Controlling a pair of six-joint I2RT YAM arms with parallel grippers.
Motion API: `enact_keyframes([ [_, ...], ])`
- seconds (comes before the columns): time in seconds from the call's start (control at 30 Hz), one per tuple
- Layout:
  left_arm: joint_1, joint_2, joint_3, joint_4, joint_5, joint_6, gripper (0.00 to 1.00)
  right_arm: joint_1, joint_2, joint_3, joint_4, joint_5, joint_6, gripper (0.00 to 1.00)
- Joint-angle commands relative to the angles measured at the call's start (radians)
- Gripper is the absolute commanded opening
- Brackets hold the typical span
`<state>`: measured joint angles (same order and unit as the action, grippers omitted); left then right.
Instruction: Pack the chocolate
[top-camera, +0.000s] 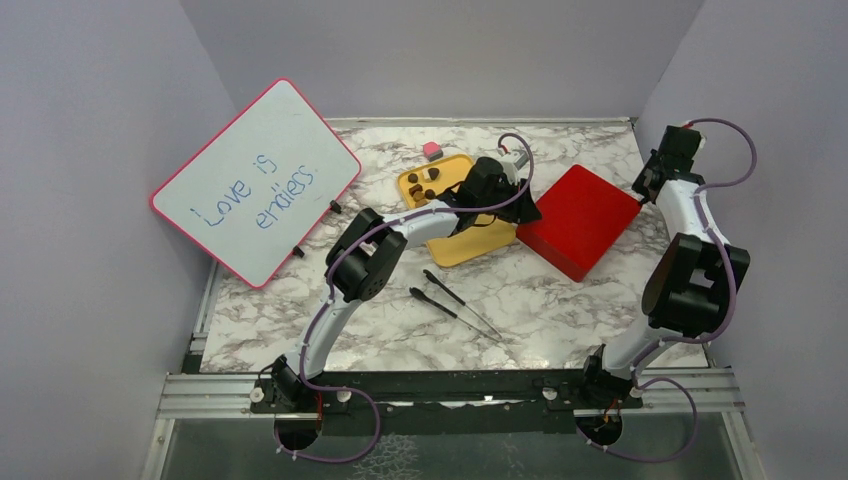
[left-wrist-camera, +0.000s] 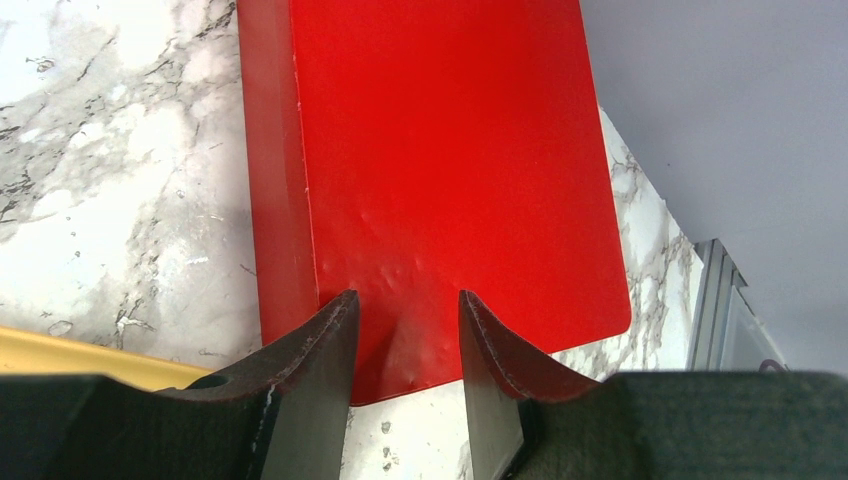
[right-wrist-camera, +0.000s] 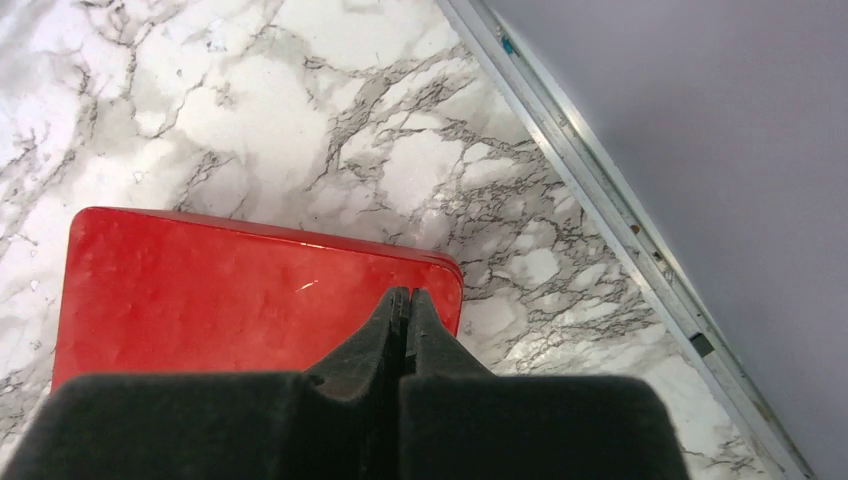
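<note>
A few dark brown pieces of chocolate (top-camera: 430, 192) lie in the far end of a yellow tray (top-camera: 472, 240); my left arm hides the tray's middle. A closed red box (top-camera: 582, 218) lies just right of the tray. My left gripper (top-camera: 524, 208) hovers over the box's left corner. In the left wrist view this gripper (left-wrist-camera: 405, 322) is open, and only the red box (left-wrist-camera: 440, 150) shows between its fingers. My right gripper (top-camera: 645, 186) is at the box's right corner. In the right wrist view it (right-wrist-camera: 405, 297) is shut and empty over the red box (right-wrist-camera: 230, 300).
A small pink cube (top-camera: 432, 150) sits behind the tray. A pink-framed whiteboard (top-camera: 256, 180) leans at the left. Two thin black tools (top-camera: 452, 300) lie on the marble table (top-camera: 560, 310) in front of the tray. Grey walls close in both sides and the back.
</note>
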<state>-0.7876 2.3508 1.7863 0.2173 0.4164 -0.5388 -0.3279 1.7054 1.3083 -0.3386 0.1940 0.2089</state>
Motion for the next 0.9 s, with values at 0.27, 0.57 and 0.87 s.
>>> enact_keyframes([
  [0.27,-0.001,0.042,0.025,-0.032,0.041,-0.013,0.45,-0.001,0.191,0.012,-0.126,0.068,0.066,0.01],
  [0.57,0.000,0.044,0.032,-0.025,0.047,-0.021,0.45,0.018,0.036,0.065,-0.070,-0.083,0.018,0.01],
  [0.87,0.001,0.062,0.021,0.015,0.084,-0.076,0.44,0.124,0.048,0.180,-0.002,-0.287,0.033,0.01],
])
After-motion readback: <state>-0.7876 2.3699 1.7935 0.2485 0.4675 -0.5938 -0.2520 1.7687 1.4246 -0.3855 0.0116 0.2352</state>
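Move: The middle of the closed red box lies about 11 cm left of the right hand, 5 cm back and 7 cm below; the lid's right-hand corner is almost underneath, 1 cm back, 2 cm right and 5 cm down. The lid's far corner is some 7 cm ahead and 11 cm left, and the yellow tray about 37 cm left, 2 cm back, 10 cm down. From the left hand the box's middle is about 8 cm right, level ahead, 4 cm down. With its fingers kept shut, the right hand lifts a touch, then dips quickly to about 5 cm below its start, towards the lid near its right-hand corner, fingers tipping a little more downward, and stays low there briefly. It then rises by some 6 cm while swinging left and forward along the lid's far edge towards the far corner, the wrist turning roughly 10 degrees counter-clockwise, and is still travelling with the tips clear above the lid. ##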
